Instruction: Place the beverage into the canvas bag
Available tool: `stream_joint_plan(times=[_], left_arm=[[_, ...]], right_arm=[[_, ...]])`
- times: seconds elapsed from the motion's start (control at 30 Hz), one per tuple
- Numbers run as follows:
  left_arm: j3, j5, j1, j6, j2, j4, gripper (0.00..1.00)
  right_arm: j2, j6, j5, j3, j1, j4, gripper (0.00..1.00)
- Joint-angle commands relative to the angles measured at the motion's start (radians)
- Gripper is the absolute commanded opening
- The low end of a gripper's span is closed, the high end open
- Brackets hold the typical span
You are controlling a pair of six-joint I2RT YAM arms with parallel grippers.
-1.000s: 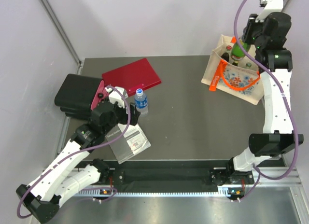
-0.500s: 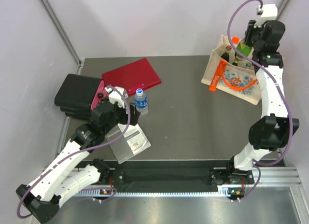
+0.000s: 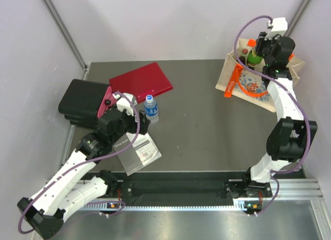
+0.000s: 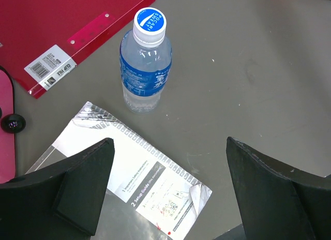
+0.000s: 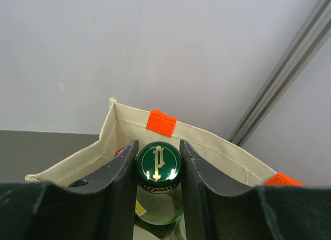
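Observation:
The beverage, a green glass bottle with a green cap point(image 5: 159, 163), hangs upright in the mouth of the beige canvas bag point(image 5: 127, 127), close to its far wall and orange tab. My right gripper point(image 5: 158, 148) is shut on the bottle's neck just under the cap. From above, the green bottle point(image 3: 253, 58) shows at the bag's far end, over the floral-printed side of the canvas bag point(image 3: 252, 88); the right gripper point(image 3: 260, 51) is beside it. My left gripper point(image 4: 169, 147) stands open over a booklet, holding nothing.
A small water bottle point(image 4: 146, 69) with a blue label stands upright just beyond the left gripper point(image 3: 138, 116). A spiral booklet point(image 4: 129, 173) lies under that gripper. A red folder point(image 3: 140, 82) and a black case point(image 3: 80, 101) lie at the back left.
The right arm has folded in and its wrist has swung left over the bag, keeping hold of the green bottle. The bag's right end has come into view. The left arm has not moved.

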Motion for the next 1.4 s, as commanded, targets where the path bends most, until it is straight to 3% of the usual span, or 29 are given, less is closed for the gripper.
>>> stream_joint_plan(times=[0.0,0.4,0.77,1.37], left_arm=[[-0.002,0.005,-0.003,0.006,0.003,0.038,0.93],[-0.002,-0.001,-0.003,0.008,-0.005,0.038,0.93],[-0.004,0.002,-0.003,0.006,-0.008,0.038,0.93],[-0.002,0.005,-0.003,0.006,-0.008,0.038,0.93]], right_arm=[[-0.077,0.029,-0.040,-0.003,-0.007,0.161,0.00],[-0.017,0.014,-0.086,0.198,-0.002,0.058,0.00],[-0.054,0.051,-0.106,0.077,0.031,0.084,0.00],[-0.041,0.080,-0.150,0.014,0.057,0.086,0.00]])
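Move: With the green bottle hanging from the right hand, aim for the free room at the bag's left end, about 5 cm to the hand's left and some 20 cm below it. The red bottle cap is roughly 7 cm ahead, 5 cm left and 9 cm below; the bag's left rim is about 11 cm left, 2 cm ahead and 8 cm below. From the left hand, that room is some 30 cm ahead, 50 cm right and 7 cm lower. Keep the right fingers shut on the green bottle's cap and carry the bottle left inside the bag mouth, about 4 cm towards the left rim. Raise the hand 1 cm on the way, then sink it to end some 2.5 cm lower than it began, turning the wrist about 10 degrees in all, mostly counter-clockwise with the fingers tipping slightly down. ##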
